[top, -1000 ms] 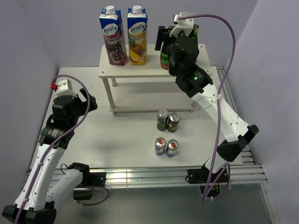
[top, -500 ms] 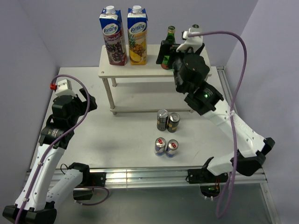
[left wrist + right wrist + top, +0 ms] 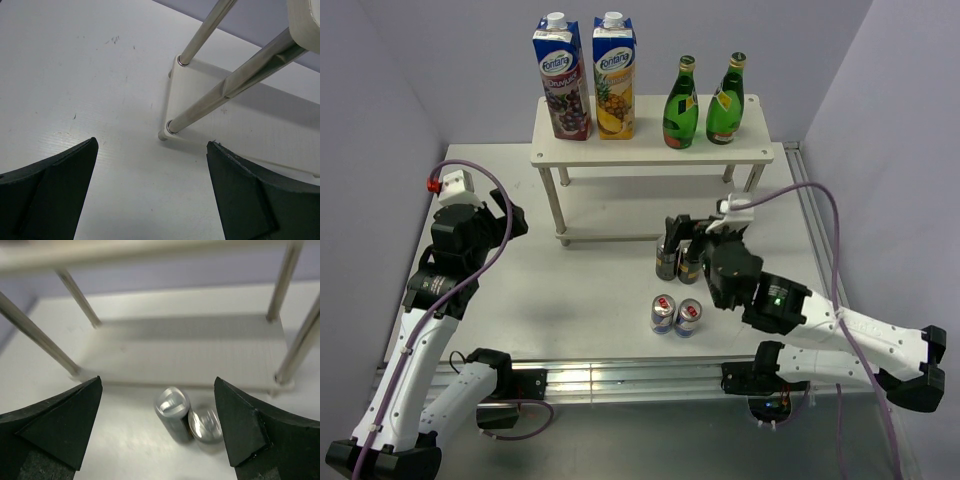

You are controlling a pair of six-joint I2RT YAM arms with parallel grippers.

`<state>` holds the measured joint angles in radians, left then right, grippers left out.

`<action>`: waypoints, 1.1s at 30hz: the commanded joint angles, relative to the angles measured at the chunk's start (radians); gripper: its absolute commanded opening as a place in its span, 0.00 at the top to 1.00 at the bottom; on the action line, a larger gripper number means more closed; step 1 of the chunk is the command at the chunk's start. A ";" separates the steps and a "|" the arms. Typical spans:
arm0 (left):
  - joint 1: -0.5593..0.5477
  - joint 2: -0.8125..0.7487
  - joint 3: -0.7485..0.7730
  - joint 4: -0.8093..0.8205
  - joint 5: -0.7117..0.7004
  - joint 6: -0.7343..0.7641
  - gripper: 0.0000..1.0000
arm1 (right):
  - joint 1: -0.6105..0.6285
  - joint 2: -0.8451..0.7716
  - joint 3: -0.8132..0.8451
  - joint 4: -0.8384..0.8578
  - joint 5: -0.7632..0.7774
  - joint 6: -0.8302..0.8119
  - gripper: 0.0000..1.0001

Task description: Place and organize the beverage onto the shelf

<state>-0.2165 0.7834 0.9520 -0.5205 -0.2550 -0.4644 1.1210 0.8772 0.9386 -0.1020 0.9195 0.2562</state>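
Two green bottles (image 3: 681, 103) (image 3: 725, 100) stand free on the right of the white shelf's top board (image 3: 650, 152). Two dark cans (image 3: 667, 260) (image 3: 691, 264) stand side by side on the table in front of the shelf. They also show in the right wrist view (image 3: 173, 412) (image 3: 206, 425). Two blue-and-silver cans (image 3: 663, 314) (image 3: 688, 317) stand nearer. My right gripper (image 3: 683, 230) (image 3: 158, 381) is open and empty well above the dark cans, partly hiding them. My left gripper (image 3: 512, 218) (image 3: 152, 142) is open and empty, left of the shelf.
Two tall juice cartons (image 3: 562, 80) (image 3: 614, 78) stand on the left of the top board. The shelf's legs (image 3: 200, 30) and lower board (image 3: 185, 350) lie ahead of both grippers. Walls close in at the left, right and back.
My right gripper has left the green bottle standing on the top board and come down and forward to hover over the dark cans. The left arm has not moved.
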 commanded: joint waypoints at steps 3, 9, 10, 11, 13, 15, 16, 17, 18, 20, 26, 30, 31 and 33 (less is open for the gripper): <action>0.006 -0.006 0.005 0.019 0.020 0.012 0.03 | 0.003 -0.067 -0.173 -0.129 0.094 0.286 0.00; 0.006 -0.009 0.004 0.019 0.019 0.010 0.03 | -0.030 -0.001 -0.225 -0.209 0.096 0.421 0.00; 0.006 -0.009 0.005 0.019 0.020 0.010 0.03 | -0.044 0.015 -0.227 -0.214 0.067 0.442 0.00; 0.006 -0.007 0.005 0.019 0.020 0.012 0.03 | -0.059 0.052 -0.230 -0.208 0.049 0.451 0.00; 0.006 -0.007 0.007 0.019 0.022 0.010 0.03 | -0.099 0.089 -0.236 -0.189 0.029 0.468 0.00; 0.006 -0.007 0.005 0.019 0.023 0.012 0.03 | -0.121 0.140 -0.231 -0.189 0.024 0.491 0.00; 0.006 -0.007 0.004 0.020 0.023 0.012 0.03 | -0.127 0.155 -0.230 -0.191 0.025 0.502 0.00; 0.006 -0.007 0.005 0.020 0.022 0.012 0.03 | -0.132 0.178 -0.228 -0.188 0.034 0.505 0.00; 0.006 -0.007 0.005 0.020 0.023 0.012 0.03 | -0.136 0.186 -0.230 -0.192 0.041 0.526 0.00; 0.006 -0.007 0.005 0.020 0.022 0.012 0.03 | -0.150 0.200 -0.234 -0.196 0.038 0.540 0.00; 0.006 -0.009 0.005 0.020 0.025 0.013 0.03 | -0.179 0.226 -0.248 -0.203 0.033 0.577 0.00; 0.006 -0.007 0.004 0.020 0.026 0.013 0.03 | -0.181 0.230 -0.262 -0.222 0.035 0.606 0.00; 0.006 -0.004 0.004 0.020 0.026 0.013 0.03 | -0.181 0.232 -0.267 -0.216 0.029 0.607 0.00; 0.006 -0.006 0.005 0.020 0.025 0.013 0.03 | -0.182 0.239 -0.271 -0.220 0.028 0.620 0.00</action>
<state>-0.2165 0.7834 0.9520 -0.5205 -0.2474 -0.4644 0.9463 1.1004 0.6918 -0.3073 0.9337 0.8276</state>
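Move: The right-hand one of the two dark cans stands about 6 cm ahead of the right gripper, 4 cm to its right and some 26 cm below. The other dark can is beside it, 6 cm to its left and 1 cm farther out; the right silver can stands 13 cm nearer than it, and the foot of the shelf's right front leg 8 cm beyond and 8 cm right of it. From the left gripper the target lies about 41 cm right, 2 cm ahead, 20 cm down. Drop the right gripper steeply towards the right-hand dark can, about 19 cm down, fast at first and easing off near the can's top, drifting 3 to 4 cm right and finally a little forward. Meanwhile tip the fingers some 20 degrees downward and swing them nearly as far clockwise, keeping them wide open so the can comes between the fingertips. ##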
